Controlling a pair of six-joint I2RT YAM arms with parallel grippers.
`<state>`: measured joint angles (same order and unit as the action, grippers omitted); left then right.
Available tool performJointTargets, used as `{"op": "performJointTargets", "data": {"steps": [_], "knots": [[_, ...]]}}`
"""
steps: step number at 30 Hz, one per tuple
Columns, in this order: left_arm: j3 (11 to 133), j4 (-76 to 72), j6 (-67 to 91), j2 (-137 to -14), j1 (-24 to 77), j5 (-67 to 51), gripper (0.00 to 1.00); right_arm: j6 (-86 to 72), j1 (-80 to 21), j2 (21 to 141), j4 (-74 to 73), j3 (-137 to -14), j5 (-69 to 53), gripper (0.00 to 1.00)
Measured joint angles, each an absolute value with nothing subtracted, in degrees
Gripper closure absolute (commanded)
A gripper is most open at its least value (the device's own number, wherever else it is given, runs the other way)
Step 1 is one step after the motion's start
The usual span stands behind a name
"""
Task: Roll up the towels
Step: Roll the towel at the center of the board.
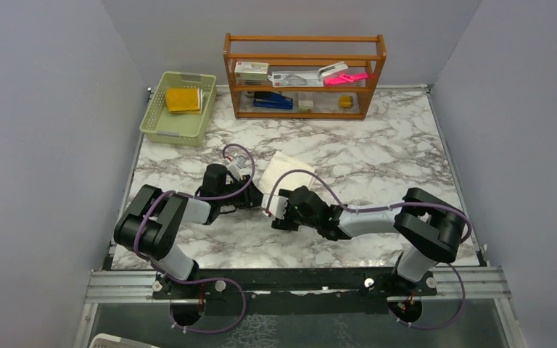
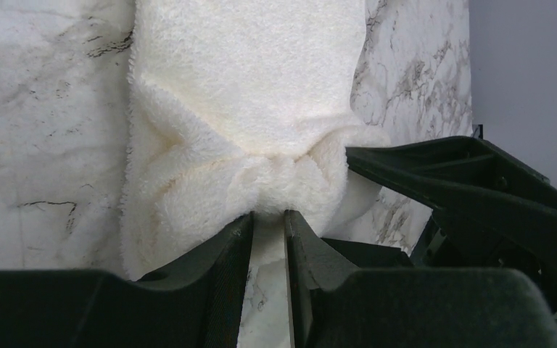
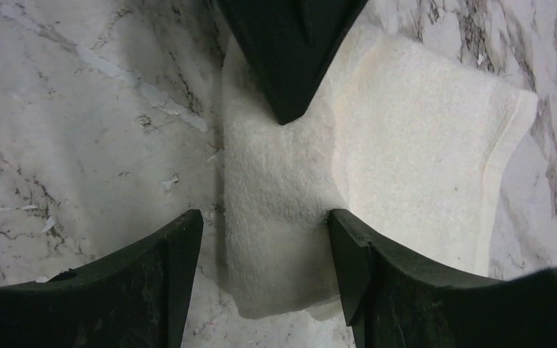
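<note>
The cream-white towel [image 1: 283, 171] lies on the marble table [image 1: 377, 152], its near edge folded over into a thick strip [image 3: 275, 217]. My left gripper [image 2: 268, 216] is shut on that edge, and the cloth [image 2: 246, 94] bunches into creases at its fingertips. My right gripper [image 3: 265, 225] stands open astride the folded strip from the other side. Its right finger [image 3: 348, 246] touches the fold, while its left finger [image 3: 178, 246] stays apart over bare marble. In the top view the two grippers, left [image 1: 255, 197] and right [image 1: 274, 210], meet at the towel's near corner. The mustard-yellow towel [image 1: 183, 99] lies in the green basket [image 1: 161, 125].
A wooden shelf rack [image 1: 304, 76] with stationery stands at the back of the table. The green basket sits at the back left corner. Grey walls close in both sides. Both arms lie low across the table's near half.
</note>
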<state>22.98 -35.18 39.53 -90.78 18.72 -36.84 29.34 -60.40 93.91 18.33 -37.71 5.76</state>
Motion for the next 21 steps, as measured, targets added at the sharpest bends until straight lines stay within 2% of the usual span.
{"op": "performJointTargets", "data": {"steps": [4, 10, 14, 21], "knots": [[23.2, -35.0, 39.2, -90.8, 18.7, -36.8, 0.72, 26.5, -58.2, 95.9, 14.3, -41.6, 5.3, 0.46], [23.9, -33.5, 39.1, -90.5, 18.7, -36.8, 0.72, 23.1, -55.7, 97.5, 8.4, -45.4, 3.2, 0.8], [25.3, -29.1, 39.0, -88.9, 18.7, -36.1, 0.71, 20.9, -54.9, 98.0, 5.2, -47.7, 2.0, 0.99], [30.2, -17.6, 37.7, -83.4, 17.3, -32.9, 0.67, 16.5, -53.4, 98.7, 0.8, -50.7, -1.9, 0.99]]}}
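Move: The towel's rolled strip slants from the left gripper's tips towards the right gripper. The strip's right end lies about 2 cm ahead of the right hand point and 1 cm lower, already between its open fingers; from the left hand it is some 5 cm to the right and 1 cm farther out. The still-flat part of the towel is centred roughly 10 cm ahead of the right hand and 1 cm to its right, or 8 cm ahead and 6 cm right of the left hand. Slide the right gripper forward about 2 cm, low over the board, with the roll's right end between its fingers, then stop and close them to pinch it, tipping the fingers some 15 degrees steeper while turning slightly clockwise. Hold the left gripper by the roll at first, then lift it about 3 cm and forward 2 cm, off the roll, its fingers still nearly shut. ##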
